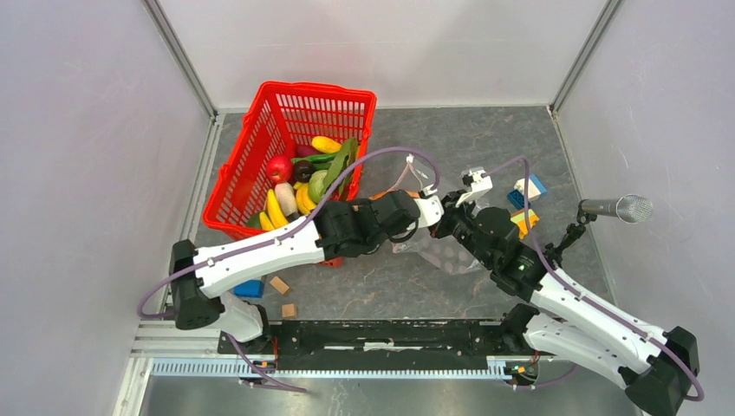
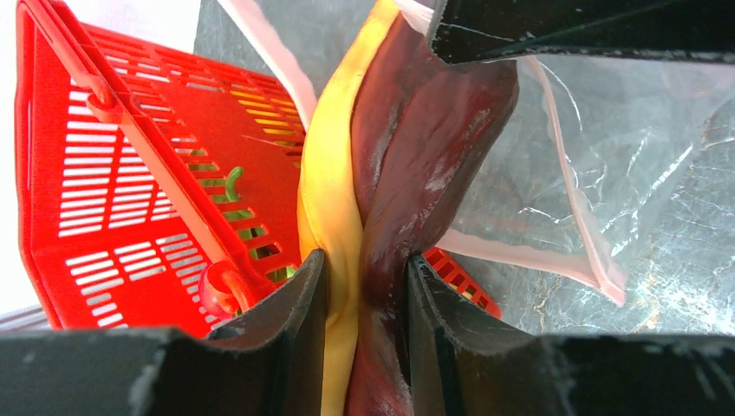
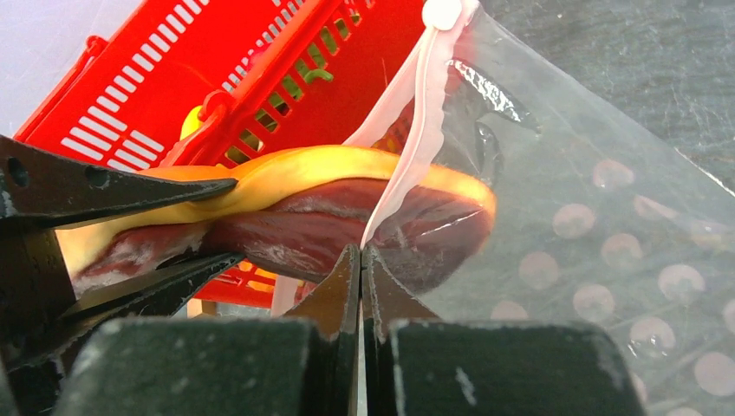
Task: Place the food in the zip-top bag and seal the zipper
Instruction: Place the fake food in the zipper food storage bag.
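A flat toy food piece (image 2: 407, 156), yellow on one side and dark red on the other, is clamped between my left gripper's (image 2: 365, 260) jaws. Its far end (image 3: 433, 208) reaches past the pink zipper (image 3: 416, 130) into the mouth of the clear dotted zip-top bag (image 3: 607, 243). My right gripper (image 3: 360, 251) is shut on the bag's mouth edge, holding it up. From above, both grippers meet at mid-table, left (image 1: 425, 212) and right (image 1: 442, 227), over the bag (image 1: 433, 251). More food (image 1: 303, 178) fills the red basket.
The red mesh basket (image 1: 286, 113) stands at the back left, close behind the left arm. Small blocks (image 1: 280, 285) lie near the left arm's base. Other blocks (image 1: 524, 195) sit at the right. A microphone (image 1: 617, 208) juts in from the right wall.
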You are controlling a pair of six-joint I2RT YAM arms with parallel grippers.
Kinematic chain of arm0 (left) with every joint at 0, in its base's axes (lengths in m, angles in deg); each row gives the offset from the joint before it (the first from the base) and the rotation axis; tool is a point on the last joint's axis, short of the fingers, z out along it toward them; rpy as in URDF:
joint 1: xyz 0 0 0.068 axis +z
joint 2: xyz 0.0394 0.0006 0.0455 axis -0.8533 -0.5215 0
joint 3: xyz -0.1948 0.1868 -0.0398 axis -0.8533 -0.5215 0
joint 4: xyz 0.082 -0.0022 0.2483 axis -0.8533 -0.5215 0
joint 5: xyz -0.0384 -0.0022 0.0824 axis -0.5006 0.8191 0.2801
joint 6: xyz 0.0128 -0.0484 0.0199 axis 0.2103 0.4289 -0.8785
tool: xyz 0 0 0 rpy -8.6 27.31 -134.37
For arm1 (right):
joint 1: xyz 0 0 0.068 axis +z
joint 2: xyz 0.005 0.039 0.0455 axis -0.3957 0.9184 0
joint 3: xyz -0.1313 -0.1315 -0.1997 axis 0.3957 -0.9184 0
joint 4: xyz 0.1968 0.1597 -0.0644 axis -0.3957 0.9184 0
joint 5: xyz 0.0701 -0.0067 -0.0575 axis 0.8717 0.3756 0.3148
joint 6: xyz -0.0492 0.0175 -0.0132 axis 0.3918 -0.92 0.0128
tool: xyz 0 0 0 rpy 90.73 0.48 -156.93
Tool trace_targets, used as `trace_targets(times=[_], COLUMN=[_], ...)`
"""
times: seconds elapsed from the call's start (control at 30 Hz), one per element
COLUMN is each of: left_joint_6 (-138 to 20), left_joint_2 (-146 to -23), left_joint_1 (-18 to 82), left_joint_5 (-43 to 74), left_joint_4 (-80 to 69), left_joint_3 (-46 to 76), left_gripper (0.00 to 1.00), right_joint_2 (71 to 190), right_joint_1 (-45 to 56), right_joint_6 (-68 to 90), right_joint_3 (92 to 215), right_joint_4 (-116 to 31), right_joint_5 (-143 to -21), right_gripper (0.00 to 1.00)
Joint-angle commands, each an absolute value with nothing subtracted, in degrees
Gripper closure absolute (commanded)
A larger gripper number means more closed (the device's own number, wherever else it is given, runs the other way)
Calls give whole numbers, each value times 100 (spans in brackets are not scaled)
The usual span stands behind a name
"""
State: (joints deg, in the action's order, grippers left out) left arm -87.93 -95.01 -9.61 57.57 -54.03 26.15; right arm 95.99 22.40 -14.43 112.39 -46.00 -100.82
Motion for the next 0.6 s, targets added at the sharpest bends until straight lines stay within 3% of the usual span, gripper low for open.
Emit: trace_targets(times=[0.0,0.37,0.5,0.57], left_joint_6=[-9220,-9585,-9573,-9530], left_joint_2=[-8895,-8827,-8837,-8749], left_joint_1=[-973,-1015,-1044,-1047], left_joint_5=[5211,4524,4535,4651], left_joint_4=[-4866,-4201,-4204,-4190], left_joint_3=[2283,2105,2074,2010], left_gripper=[65,43,27,15], right_joint_2=[9393,9132,9201,9201], right_joint_1=[2209,2202,2206,2202], right_joint_6=[-925,-691,-725,-764], right_joint_3=[11071,10577,10563,10544], right_joint_4=[-5187,-6156,-6144,-6077], right_joint_5=[-9771,-8943,-8960,-9120], right_gripper=[100,100,100,100])
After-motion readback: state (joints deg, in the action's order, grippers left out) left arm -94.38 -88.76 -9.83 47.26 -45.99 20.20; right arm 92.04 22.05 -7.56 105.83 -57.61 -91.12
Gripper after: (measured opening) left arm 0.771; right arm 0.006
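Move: The long maroon-and-yellow food, tip already in the bag, is held by the left hand, its middle about 2 cm right and 1 cm ahead of that hand. The bag's mouth is some 5 cm right and 2 cm ahead of the left hand, its slider about 10 cm ahead and 3 cm right, the red basket 22 cm left, 11 cm ahead and lower. From the right hand, the food's middle is some 4 cm left, 1 cm back and slightly below. The food goes deeper into the bag's mouth as the hands close on each other: the left first eases back and up about 2 cm, then sinks again while edging right, turning some 10 degrees clockwise and opening its fingers widely around the food. The right, still pinching the lip, draws back about 2 cm and a little left and up, its fingers tipping up about 10 degrees. ##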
